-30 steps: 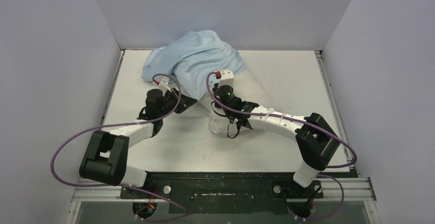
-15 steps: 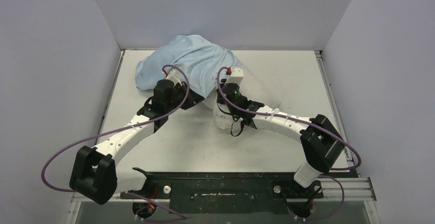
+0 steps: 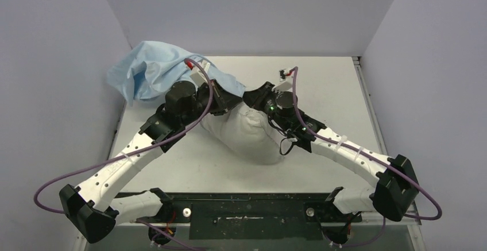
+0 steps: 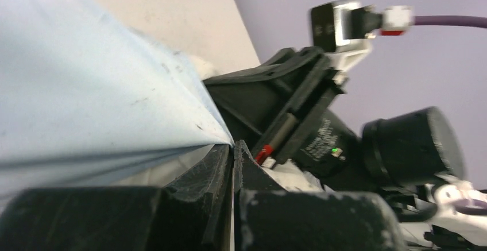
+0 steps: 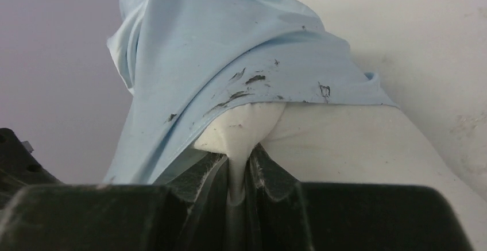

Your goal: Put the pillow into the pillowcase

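The light-blue pillowcase [image 3: 150,70] is bunched at the back left, against the left wall. One edge of it runs to my left gripper [image 3: 228,99], which is shut on that thin edge [image 4: 232,145]. The plump off-white pillow [image 3: 248,135] lies mid-table with its far end under the pillowcase's edge. My right gripper [image 3: 254,98] is shut on a pinched fold of the pillow [image 5: 238,168]. In the right wrist view the stained pillowcase [image 5: 218,50] drapes over the pillow [image 5: 344,142]. The two grippers are close together at the pillowcase's mouth.
White table [image 3: 333,96] is boxed by grey walls on the left [image 3: 57,61], back and right. Both arms cross the middle of the table, with purple cables looping off them. A black rail [image 3: 247,208] runs along the near edge.
Both arms have risen. The left gripper has dragged the pillowcase left toward the wall, and much more of the pillow now shows.
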{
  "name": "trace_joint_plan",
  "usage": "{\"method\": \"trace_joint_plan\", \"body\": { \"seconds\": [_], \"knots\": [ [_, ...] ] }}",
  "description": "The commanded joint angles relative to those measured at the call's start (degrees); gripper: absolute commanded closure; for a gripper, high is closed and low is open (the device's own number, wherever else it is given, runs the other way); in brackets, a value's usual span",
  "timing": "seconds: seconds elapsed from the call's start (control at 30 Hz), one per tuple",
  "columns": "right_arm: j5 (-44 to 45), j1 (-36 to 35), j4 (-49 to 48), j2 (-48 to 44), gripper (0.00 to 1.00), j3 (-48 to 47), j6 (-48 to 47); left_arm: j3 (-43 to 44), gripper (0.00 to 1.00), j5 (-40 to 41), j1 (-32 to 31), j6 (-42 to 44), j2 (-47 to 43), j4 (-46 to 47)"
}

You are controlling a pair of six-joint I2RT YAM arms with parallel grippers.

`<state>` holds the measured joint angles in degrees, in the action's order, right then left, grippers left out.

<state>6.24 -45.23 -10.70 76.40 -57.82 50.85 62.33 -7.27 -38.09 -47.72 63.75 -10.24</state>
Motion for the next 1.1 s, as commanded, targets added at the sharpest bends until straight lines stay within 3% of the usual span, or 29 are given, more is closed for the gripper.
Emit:
{"method": "trace_joint_plan", "body": {
  "seconds": [0.0,0.17,0.33,0.53,0.63,0.77,0.9,1.07],
  "knots": [
    [-3.70,3.07,-14.65,-4.71,1.00,3.97,15.16,8.11,1.00,-5.81,-4.67,0.09,0.82,1.88],
    [-0.93,7.31,-12.58,-4.74,1.00,12.32,16.59,6.73,1.00,-4.91,-4.50,2.50,5.57,1.91],
    [-5.13,16.09,-19.38,0.26,1.00,18.89,20.25,7.56,1.00,-10.37,-3.82,0.64,10.87,9.75],
    [-9.52,23.30,-23.50,8.34,1.00,16.00,22.41,13.74,1.00,-18.33,-3.08,-2.27,17.20,18.90],
    [-10.90,25.25,-21.83,10.55,0.77,13.28,21.40,16.94,1.00,-22.59,-0.68,-1.22,21.34,22.36],
    [-9.84,27.68,-15.13,8.04,0.46,11.31,16.52,22.75,0.67,-26.30,5.31,0.61,25.20,21.26],
    [-10.48,32.76,-8.51,3.84,0.24,11.25,12.26,30.91,0.46,-20.85,9.71,11.72,26.63,5.49],
    [-10.91,40.03,0.91,-0.84,0.02,10.27,5.72,38.01,0.41,-7.68,10.92,26.53,27.59,-12.91]
  ]
}}
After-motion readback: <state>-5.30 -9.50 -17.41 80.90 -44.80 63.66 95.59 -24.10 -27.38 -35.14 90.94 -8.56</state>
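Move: The left gripper pinches the pillowcase hem, its tips only a few centimetres to the left of the right gripper's, which holds a pinch of pillow. The visible pillow body hangs about 12 cm back of the left hand, 1 cm to its right and some 15 cm below. The gathered pillowcase lies roughly 25 cm left of the left hand, 8 cm ahead and 10 cm below. From the right hand, the pillow body is 12 cm back, 2 cm to its left and 15 cm below. Swing both held edges to the right after a brief pull back, sinking the right gripper and sending it forward too. Once each has gone some 8 to 10 cm right, open both: let the left gripper drop the hem and rise forward with its fingers tipping up, and carry the right gripper on out to about 20 cm right of its start, turning clockwise, letting go of the pillow. ##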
